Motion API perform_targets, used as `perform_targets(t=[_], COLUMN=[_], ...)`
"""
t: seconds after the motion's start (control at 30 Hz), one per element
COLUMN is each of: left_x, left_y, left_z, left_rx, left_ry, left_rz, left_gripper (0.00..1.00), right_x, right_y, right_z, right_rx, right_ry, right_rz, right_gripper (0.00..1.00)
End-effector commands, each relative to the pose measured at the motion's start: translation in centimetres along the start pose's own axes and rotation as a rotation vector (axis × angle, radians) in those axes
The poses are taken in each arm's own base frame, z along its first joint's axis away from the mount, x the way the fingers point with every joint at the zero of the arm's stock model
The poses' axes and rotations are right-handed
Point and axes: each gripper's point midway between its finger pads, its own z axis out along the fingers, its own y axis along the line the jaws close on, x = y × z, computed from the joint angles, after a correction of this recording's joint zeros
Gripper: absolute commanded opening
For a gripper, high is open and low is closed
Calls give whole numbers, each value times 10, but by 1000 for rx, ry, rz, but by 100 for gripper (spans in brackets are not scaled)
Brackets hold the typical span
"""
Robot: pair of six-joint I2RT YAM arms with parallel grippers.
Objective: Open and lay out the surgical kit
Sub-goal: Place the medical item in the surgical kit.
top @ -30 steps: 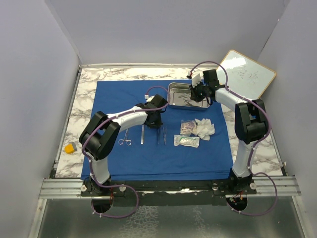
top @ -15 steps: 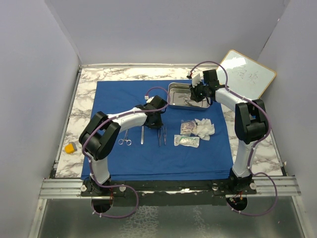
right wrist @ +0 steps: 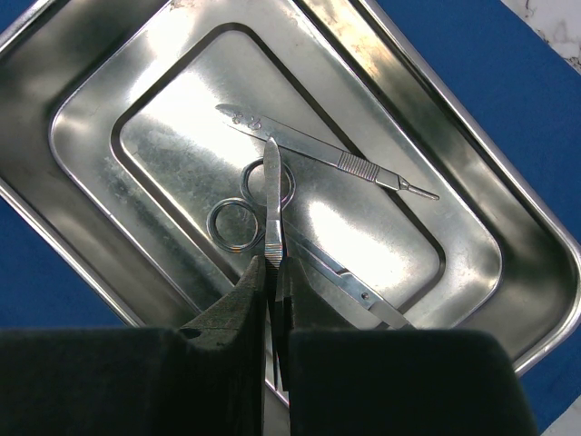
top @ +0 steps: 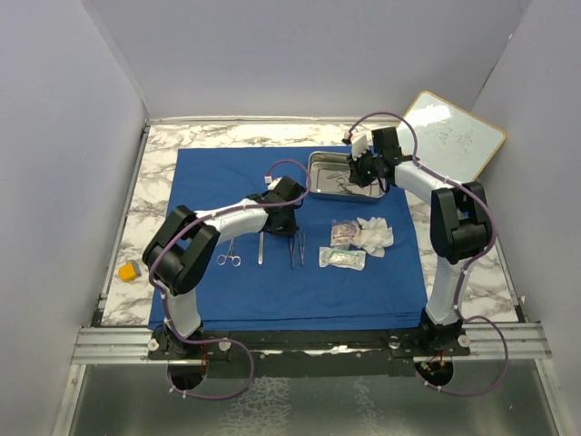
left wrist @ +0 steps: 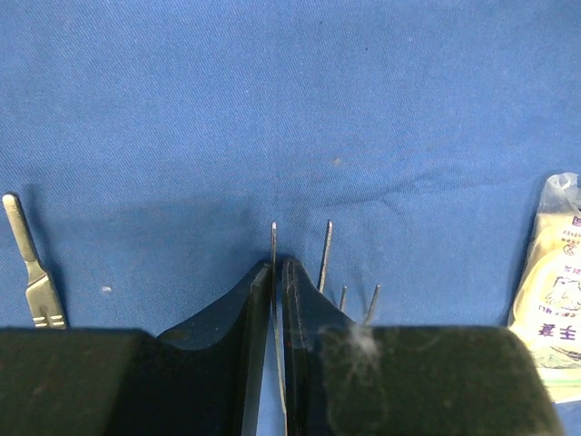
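Note:
The royal-blue cloth lies spread flat on the table. My left gripper is low over its middle. In the left wrist view its jaws stand a narrow slit apart, with one thin arm of the steel tweezers lying between them on the cloth. A second pair of tines pokes out to the right. My right gripper hovers over the steel tray, shut on a ribbed steel forceps. Scissors and a scalpel handle lie in the tray.
On the cloth lie small ring-handled scissors, a flat steel handle, white gauze and two clear packets. A whiteboard leans at the back right. A yellow-orange block sits on the marble at the left.
The left gripper's jaws have eased apart a little around the tweezers, which rest on the cloth. The right arm holds still over the tray.

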Motion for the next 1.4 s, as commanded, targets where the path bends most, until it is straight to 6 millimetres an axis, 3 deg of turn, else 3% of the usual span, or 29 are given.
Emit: perform_targets(t=[0.0,0.37,0.57,0.7,0.87,1.2,1.37], left_x=[1,-37,-69,-90,-105,-102,-86], left_y=[-5,-21,-24,-17,-1,-47,-47], left_z=[-10,-50,-79,-99,-118,-189,-198], left_rx=[35,154,307,416,525,986,1042], left_ry=[-5,-145,-199,-225,-218,-185,-158], left_rz=[31,123,179,184,87,248,322], left_gripper=[17,41,45,50,67,66,62], right_x=[-5,-34,-74,-95,-103,-92,-92], right_y=[-5,-3,16,42,89,185,208], right_z=[-4,-22,-54,-82,-110,-136,-146], right_rx=[10,-6,-98,-202,-336,-518,-587], right_ry=[-16,-80,-192,-267,-328,-408,-441], right_rz=[-7,-42,-124,-205,-324,-551,-595], right_gripper=[1,1,1,1,1,1,1])
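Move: The scalpel my left hand will take is still in my right gripper, about 17 cm ahead and 17 cm right of my left hand, some 2 cm higher. The tweezers between my left fingers centre roughly 5 cm back; another pair lies 6 cm back and 3 cm right, a laid-out scalpel 4 cm back and 8 cm left. From my right hand, my left gripper is 15 cm back and 19 cm left; the tray's middle is about 4 cm ahead, 3 cm left. I open my left fingers wide, leave the tweezers and rise nearly 20 cm off the drape, swinging forward-left and back again while the fingertips roll some 40 degrees towards the right hand. Keeping its grip, my right hand lifts the scalpel out of the tray, then carries it back and left towards the open left fingers, turning counter-clockwise until it points left. ##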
